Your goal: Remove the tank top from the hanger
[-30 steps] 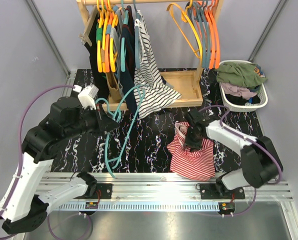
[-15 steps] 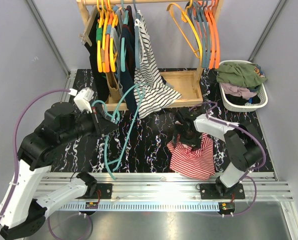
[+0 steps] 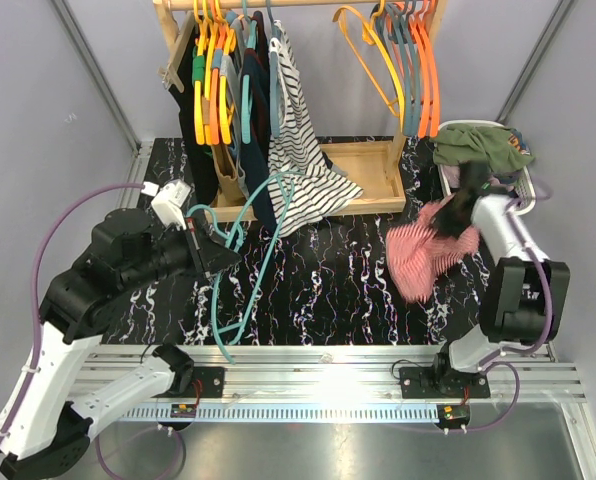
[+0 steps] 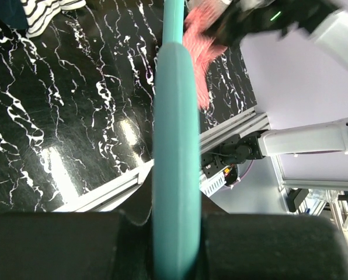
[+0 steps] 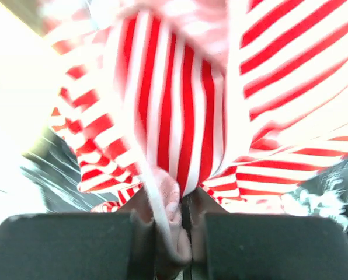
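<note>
The red-and-white striped tank top (image 3: 424, 253) hangs in the air at the right, off the teal hanger (image 3: 240, 262). My right gripper (image 3: 465, 205) is shut on the top's fabric (image 5: 180, 151) and holds it up next to the white basket (image 3: 471, 208). My left gripper (image 3: 216, 256) is shut on the teal hanger (image 4: 175, 175), which is bare and stands over the black marble table (image 3: 318, 285). The tank top also shows far off in the left wrist view (image 4: 200, 55).
A wooden clothes rack (image 3: 363, 165) at the back carries several hangers and garments, among them a black-and-white striped one (image 3: 300, 150). The white basket holds a green garment (image 3: 483, 145) and a pink one. Grey walls stand on both sides.
My right gripper lifted the striped tank top off the table and swung it right and back, up beside the basket. The left arm with the hanger barely moved.
</note>
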{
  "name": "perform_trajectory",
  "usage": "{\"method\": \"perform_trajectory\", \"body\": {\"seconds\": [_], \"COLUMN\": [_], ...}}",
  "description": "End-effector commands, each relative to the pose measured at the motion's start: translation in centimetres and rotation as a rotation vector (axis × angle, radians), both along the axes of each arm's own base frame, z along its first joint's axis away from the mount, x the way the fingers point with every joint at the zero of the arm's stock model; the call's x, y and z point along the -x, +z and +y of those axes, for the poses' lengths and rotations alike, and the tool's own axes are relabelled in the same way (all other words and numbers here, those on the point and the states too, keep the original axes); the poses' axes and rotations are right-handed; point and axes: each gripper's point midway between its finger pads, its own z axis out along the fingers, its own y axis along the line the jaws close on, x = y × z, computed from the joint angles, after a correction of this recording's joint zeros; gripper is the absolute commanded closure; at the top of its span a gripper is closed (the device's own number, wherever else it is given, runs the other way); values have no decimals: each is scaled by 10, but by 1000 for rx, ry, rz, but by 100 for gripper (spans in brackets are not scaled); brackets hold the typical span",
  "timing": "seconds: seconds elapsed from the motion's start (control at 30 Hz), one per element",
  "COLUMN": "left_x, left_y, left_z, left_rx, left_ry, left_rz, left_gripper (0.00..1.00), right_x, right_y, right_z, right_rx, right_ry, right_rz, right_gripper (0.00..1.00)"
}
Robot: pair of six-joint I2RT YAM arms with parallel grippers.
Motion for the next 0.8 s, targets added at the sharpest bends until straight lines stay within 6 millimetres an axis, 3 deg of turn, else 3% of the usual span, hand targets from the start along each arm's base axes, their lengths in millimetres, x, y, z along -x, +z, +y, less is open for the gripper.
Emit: {"method": "perform_trajectory", "body": {"seconds": [0.0,0.07,0.13,0.17,0.2,0.23,0.3,0.37,0.43,0.57,0.6,0.63,0.67,0.73,0.77], "left_x": [-3,-4,-6,-6,-7,-7,-7,-7,-8,-10,-10,-10,-11,-12,-13], "left_y": [25,25,27,30,28,30,32,29,29,22,24,22,18,16,14], "left_z": [-10,-12,-14,-14,-13,-14,-14,-14,-13,-18,-21,-22,-24,-27,-28], "left_rx": [88,90,86,85,79,84,94,102,108,144,161,164,163,169,172], "left_ry": [-28,-33,-42,-44,-38,-40,-38,-29,-19,-17,-29,-33,-34,-41,-43], "left_rz": [-77,-73,-72,-77,-71,-73,-78,-70,-73,-56,-64,-58,-46,-35,-26], "left_gripper": [100,100,100,100,100,100,100,100,100,100,100,100,100,100,100], "right_x": [-72,-91,-125,-138,-154,-161,-184,-191,-198,-194,-187,-189,-186,-181,-178], "right_y": [133,153,192,190,228,239,252,245,209,105,67,47,8,-16,-47], "right_z": [-72,-83,-99,-117,-127,-140,-157,-177,-189,-207,-209,-203,-201,-190,-187], "right_rx": [193,205,240,308,351,419,489,516,516,491,454,399,365,295,265], "right_ry": [-112,-114,-119,-169,-182,-176,-190,-215,-224,-227,-217,-187,-170,-118,-99], "right_rz": [-306,-343,-449,-432,-526,-538,-557,-519,-419,-199,-128,-109,-31,45,114], "right_gripper": [100,100,100,100,100,100,100,100,100,100,100,100,100,100,100]}}
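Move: The right hand grips the tank top; the laundry basket it is taken to lies some 19 cm ahead and 20 cm to the right, its middle about level with the hand. The green cloth in the basket is roughly 24 cm ahead, 16 cm right and 4 cm up; the wooden tray is some 18 cm ahead, 15 cm left and 6 cm down. From the left hand the basket is about 38 cm ahead, 60 cm right, 27 cm down. The right arm swings the held tank top up about 27 cm, forward and right, then down into the basket. ##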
